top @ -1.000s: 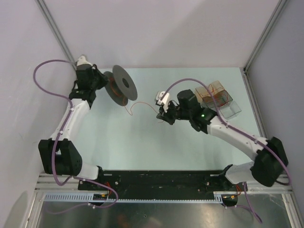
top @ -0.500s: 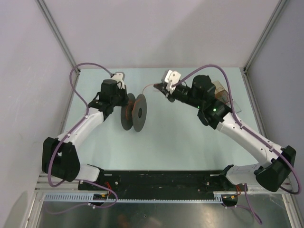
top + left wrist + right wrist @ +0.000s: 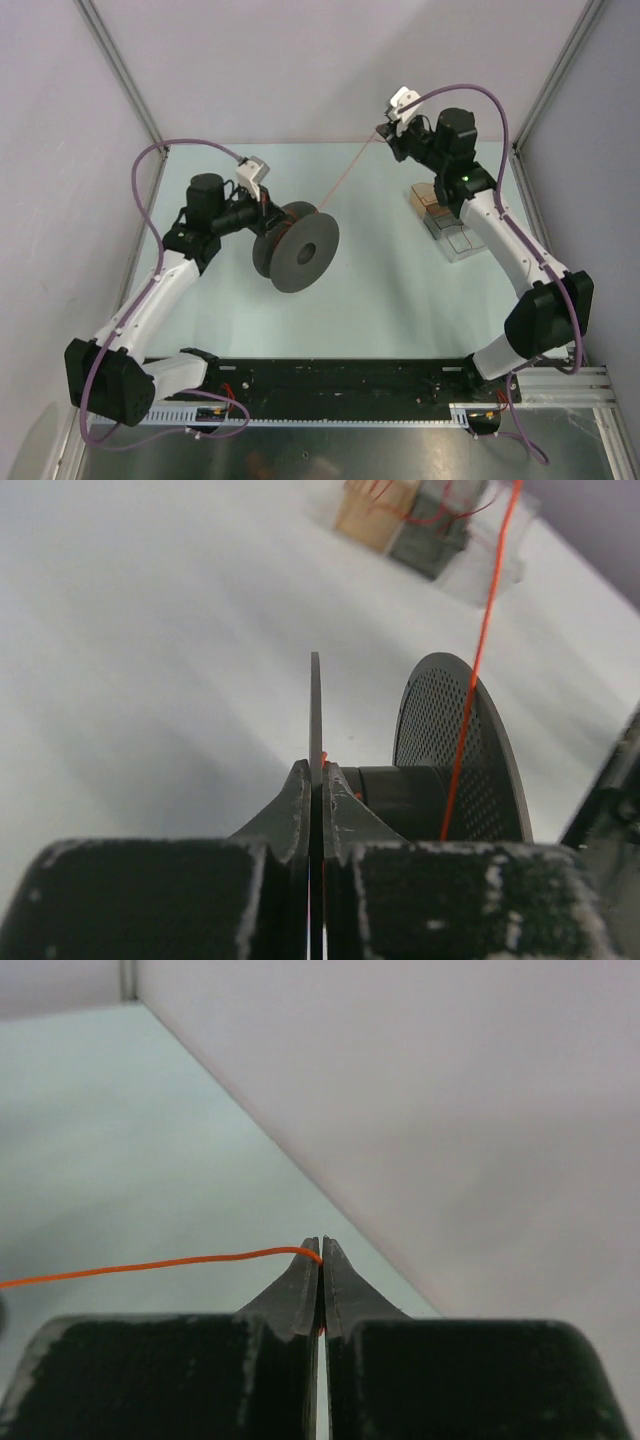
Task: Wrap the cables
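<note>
In the top view a thin red-orange cable [image 3: 348, 172] runs taut from a dark grey spool [image 3: 303, 253] up to my right gripper [image 3: 385, 131] near the back wall. That gripper [image 3: 321, 1246] is shut on the cable's end [image 3: 150, 1266], which leaves its tips to the left. My left gripper [image 3: 262, 206] is shut on the spool, left of the table's middle. In the left wrist view its fingers [image 3: 316, 769] pinch the thin edge of one flange [image 3: 315, 705]. The cable [image 3: 478, 660] comes down past the perforated flange [image 3: 440, 740] to the hub.
Small clear and tan boxes [image 3: 447, 216] holding more red-orange wire stand at the right, under the right forearm; they show at the top of the left wrist view [image 3: 420, 520]. Walls close in the table at the back and both sides. Purple arm cables loop above both arms.
The left arm has carried the spool from the far left corner toward the table's middle. The right gripper has moved from mid-table to the back right, and the cable now runs straight.
</note>
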Motion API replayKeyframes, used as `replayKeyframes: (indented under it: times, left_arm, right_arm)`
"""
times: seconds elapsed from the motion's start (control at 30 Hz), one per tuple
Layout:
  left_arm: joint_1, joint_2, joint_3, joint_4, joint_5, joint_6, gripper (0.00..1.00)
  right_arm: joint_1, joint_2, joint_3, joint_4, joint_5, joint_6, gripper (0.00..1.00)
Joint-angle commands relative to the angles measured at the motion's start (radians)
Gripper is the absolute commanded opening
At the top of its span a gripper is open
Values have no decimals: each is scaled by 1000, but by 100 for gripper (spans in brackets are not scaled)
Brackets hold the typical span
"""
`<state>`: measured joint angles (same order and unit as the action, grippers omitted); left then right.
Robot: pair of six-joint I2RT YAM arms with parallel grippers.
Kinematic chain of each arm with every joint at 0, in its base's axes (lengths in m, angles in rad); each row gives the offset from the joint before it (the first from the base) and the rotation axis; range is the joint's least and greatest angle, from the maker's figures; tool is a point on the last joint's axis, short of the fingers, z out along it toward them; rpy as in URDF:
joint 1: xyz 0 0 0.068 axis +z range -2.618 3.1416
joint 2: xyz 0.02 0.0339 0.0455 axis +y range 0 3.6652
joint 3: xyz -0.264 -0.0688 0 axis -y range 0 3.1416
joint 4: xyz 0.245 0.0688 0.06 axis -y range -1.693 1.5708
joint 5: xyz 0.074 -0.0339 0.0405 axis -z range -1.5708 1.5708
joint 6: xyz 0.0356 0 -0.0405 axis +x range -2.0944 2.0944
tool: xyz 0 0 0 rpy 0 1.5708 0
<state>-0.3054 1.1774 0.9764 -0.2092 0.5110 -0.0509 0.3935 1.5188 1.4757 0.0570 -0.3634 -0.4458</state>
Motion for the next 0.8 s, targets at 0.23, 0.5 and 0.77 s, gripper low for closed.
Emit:
replayKeyframes:
  times: [0.23, 0.5, 0.77]
  left_arm:
    - [183, -104, 166, 211, 369, -409, 0]
    - [267, -151, 107, 385, 214, -827, 0]
    - [269, -214, 60, 264, -112, -1039, 0]
  right_arm:
    - [-220, 40, -79, -172, -131, 24, 0]
    - [-142, -130, -294, -295, -148, 31, 0]
    - [49, -366, -491, -359, -86, 38, 0]
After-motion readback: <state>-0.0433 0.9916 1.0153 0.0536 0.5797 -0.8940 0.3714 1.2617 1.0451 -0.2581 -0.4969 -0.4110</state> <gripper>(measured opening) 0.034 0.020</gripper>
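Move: I still pinch the spool's left flange in my left hand; the spool's middle lies about 6 cm right, 3 cm back and 3 cm below. The cable end, held in my right fingers, is about 12 cm ahead of my left hand, 22 cm right and 14 cm above. From my right hand the spool is some 19 cm left, 16 cm back and 17 cm below; the clear bin is about 24 cm right, 7 cm farther out and 35 cm below. I lift the spool about 15 cm with my left hand, drifting left late and rolling it some 40 degrees so its right side comes up. My right hand, keeping its pinch on the cable, swings right and slightly forward while sinking, then sweeps down and back past the spool's right side, ending about 16 cm lower, to lead the cable round the hub. ##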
